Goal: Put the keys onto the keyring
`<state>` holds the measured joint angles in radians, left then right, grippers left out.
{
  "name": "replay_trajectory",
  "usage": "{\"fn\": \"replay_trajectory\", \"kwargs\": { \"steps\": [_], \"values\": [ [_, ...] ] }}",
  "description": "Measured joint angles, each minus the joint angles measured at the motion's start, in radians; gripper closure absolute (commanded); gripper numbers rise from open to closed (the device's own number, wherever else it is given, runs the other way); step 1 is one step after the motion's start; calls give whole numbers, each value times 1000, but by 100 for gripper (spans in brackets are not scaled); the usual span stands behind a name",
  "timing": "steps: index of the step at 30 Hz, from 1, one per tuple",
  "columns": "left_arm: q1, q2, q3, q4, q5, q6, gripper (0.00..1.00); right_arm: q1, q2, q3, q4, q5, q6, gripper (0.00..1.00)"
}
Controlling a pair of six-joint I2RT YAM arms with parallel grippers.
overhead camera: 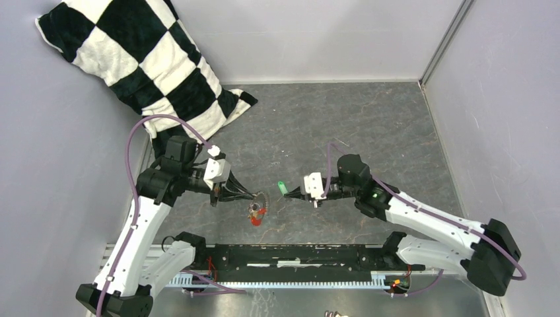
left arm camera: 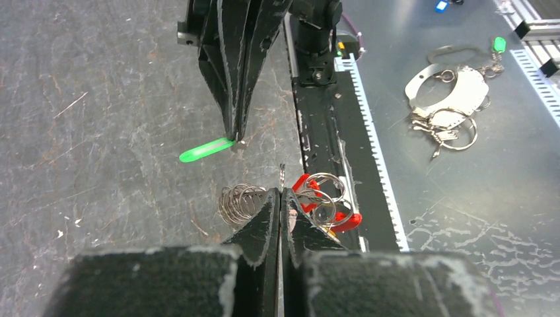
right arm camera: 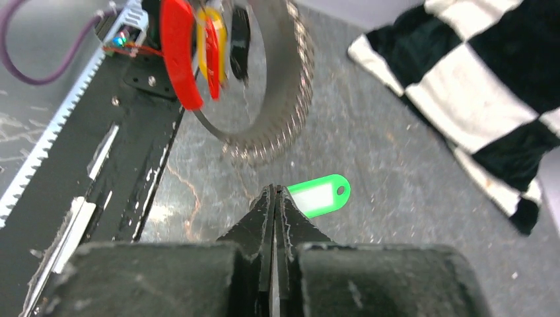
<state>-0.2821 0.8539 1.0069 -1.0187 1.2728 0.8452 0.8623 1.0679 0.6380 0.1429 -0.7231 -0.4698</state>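
My left gripper (overhead camera: 253, 195) (left arm camera: 280, 193) is shut on the keyring (left arm camera: 239, 203) (overhead camera: 262, 200), a silver coiled wire loop held well above the table. Its red strap (overhead camera: 257, 218) (left arm camera: 343, 220) and small rings hang on the loop's other side. A yellow piece (right arm camera: 212, 33) shows beside the red key (right arm camera: 177, 53). Opposite it, my right gripper (overhead camera: 291, 193) (right arm camera: 275, 191) is shut on one end of the green key (overhead camera: 282, 188) (right arm camera: 320, 196) (left arm camera: 203, 150), which points toward the keyring (right arm camera: 290, 99) with a short gap between them.
A black-and-white checkered pillow (overhead camera: 152, 59) lies at the far left corner. The black rail (overhead camera: 297, 254) runs along the near edge. Handcuffs with a bunch of keys (left arm camera: 449, 99) lie on the metal shelf beyond the rail. Grey walls enclose the table.
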Motion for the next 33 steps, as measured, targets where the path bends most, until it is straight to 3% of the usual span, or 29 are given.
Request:
{"fn": "replay_trajectory", "kwargs": {
  "steps": [11,21,33],
  "values": [
    [0,-32,0,0,50,-30,98,64,-71,41,149,-27,89,100],
    [0,-90,-15,-1,43,-29,98,78,-49,-9,190,97,106,100],
    [-1,-126,-17,-1,99,-3,98,220,-40,60,224,92,-35,100]
  ]
}}
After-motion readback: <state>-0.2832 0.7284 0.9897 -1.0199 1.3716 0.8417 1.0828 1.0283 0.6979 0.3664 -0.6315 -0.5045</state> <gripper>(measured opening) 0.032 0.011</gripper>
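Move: The keyring hangs from the left gripper's shut tips, its hoop's middle about 8 cm to the right gripper's left, 4 cm back and 4 cm above; its red-tagged keys are roughly 9 cm left, 6 cm back and 3 cm above. The right gripper already pinches the green key, whose tag sits some 2 cm ahead and 2 cm left of its tips. From the left gripper, the green key lies about 9 cm right, 3 cm ahead and 7 cm lower. Raise the right gripper about 9 cm overall towards the keyring, drawing it back some 5 cm and left 4 cm: lift quickly, dip and ease forward briefly, then climb back and left, tipping the fingertips up about 15 degrees. Keep the green key pinched. Meanwhile draw the left gripper back 3 to 4 cm and up a little, still shut on the keyring. ##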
